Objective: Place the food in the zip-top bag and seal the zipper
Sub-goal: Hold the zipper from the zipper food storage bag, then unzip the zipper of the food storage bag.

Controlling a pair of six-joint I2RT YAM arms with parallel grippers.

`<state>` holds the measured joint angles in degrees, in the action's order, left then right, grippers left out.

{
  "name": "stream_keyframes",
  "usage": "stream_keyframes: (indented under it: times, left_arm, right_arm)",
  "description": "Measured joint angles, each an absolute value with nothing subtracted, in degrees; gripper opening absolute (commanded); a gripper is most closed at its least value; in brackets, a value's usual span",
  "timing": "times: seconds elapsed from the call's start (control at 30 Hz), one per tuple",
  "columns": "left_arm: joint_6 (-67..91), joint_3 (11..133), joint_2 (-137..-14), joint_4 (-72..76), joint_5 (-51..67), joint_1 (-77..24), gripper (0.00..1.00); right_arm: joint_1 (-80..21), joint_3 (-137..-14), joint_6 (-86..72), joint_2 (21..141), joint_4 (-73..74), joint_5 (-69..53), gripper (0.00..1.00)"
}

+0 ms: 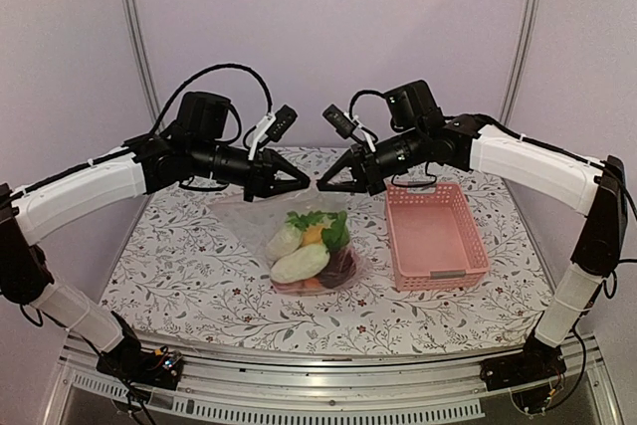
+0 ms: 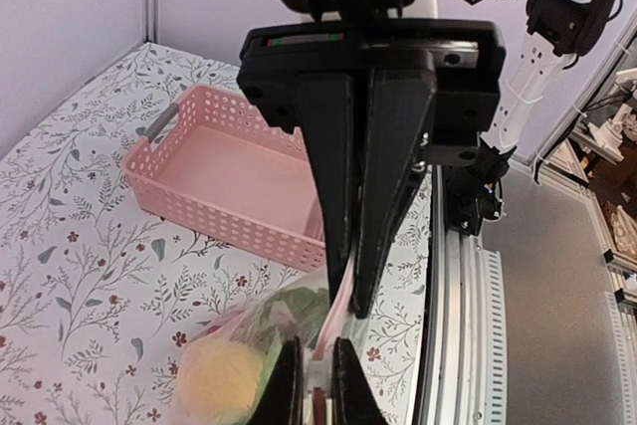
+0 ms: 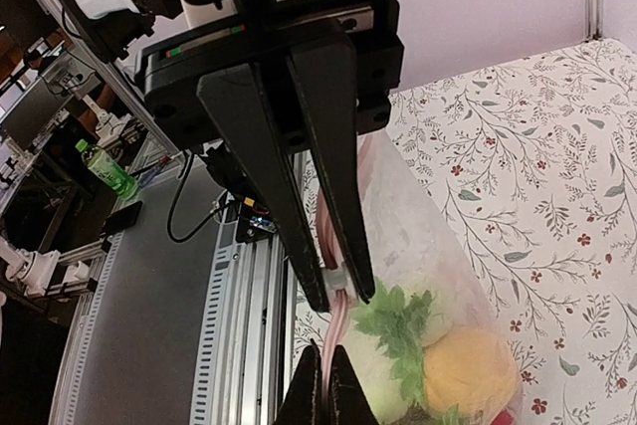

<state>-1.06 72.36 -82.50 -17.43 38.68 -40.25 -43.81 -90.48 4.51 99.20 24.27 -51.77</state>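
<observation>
The clear zip-top bag (image 1: 251, 218) hangs over the table's middle, lifted by its mouth, with the food inside: a white oblong piece (image 1: 299, 264), green leaves (image 1: 324, 222), an orange ball (image 1: 314, 235) and a dark purple one (image 1: 342, 267). Both grippers meet tip to tip at the bag's top edge. My left gripper (image 2: 316, 345) is shut on the white slider of the zipper (image 2: 339, 311). Facing it, my right gripper (image 3: 324, 350) is shut on the pink zipper strip (image 3: 339, 323) just beside the slider (image 3: 338, 281). A yellow-tan ball (image 3: 468, 370) and leaves (image 3: 398, 330) show through the plastic.
A pink lattice basket (image 1: 435, 238) sits to the right of the bag with nothing inside. The flowered tablecloth (image 1: 179, 266) covers the table, ending in a metal rail (image 1: 328, 385) at the near edge. Lilac walls close in the back and sides.
</observation>
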Motion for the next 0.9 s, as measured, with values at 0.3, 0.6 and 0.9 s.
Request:
stream_keyframes:
  times: [0.3,0.6,0.9]
  left_arm:
    - [-0.9,71.7,-81.8,-16.8,38.3,-40.5,0.00]
    - [-0.9,67.9,-77.6,-16.2,36.7,-39.8,0.01]
    - [-1.1,64.7,-74.5,-16.5,35.8,-38.7,0.03]
  right_arm:
    - [-41.0,-84.7,4.8,95.0,21.4,-47.4,0.00]
    - [-33.5,-79.4,3.9,88.9,21.1,-46.2,0.00]
    - [-29.3,-75.4,3.3,86.0,20.9,-45.0,0.00]
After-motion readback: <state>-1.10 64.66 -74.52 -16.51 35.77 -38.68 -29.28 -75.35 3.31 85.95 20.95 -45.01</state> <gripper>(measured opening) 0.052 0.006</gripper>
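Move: The right hand already pinches the bag's zipper strip, about 3 cm to the right of the left hand's own pinch. From the right hand, the pink basket that it is drawn towards lies some 28 cm right, 8 cm ahead and 26 cm below. The food in the bag hangs about 23 cm below it and 3 cm to its left. From the left hand, the basket is roughly 31 cm right, 8 cm ahead and 26 cm below, with the food straight underneath, about 23 cm down. Rightward and then also well forward, the right hand draws its pinched end of the zipper strip about 11 cm away from the left hand, towards the basket, swinging some 20 degrees clockwise with fingers still shut. The left hand keeps its pinch near the strip's middle and, after a short hold, eases about 3 cm left against the pull, the strip running through its fingers. ##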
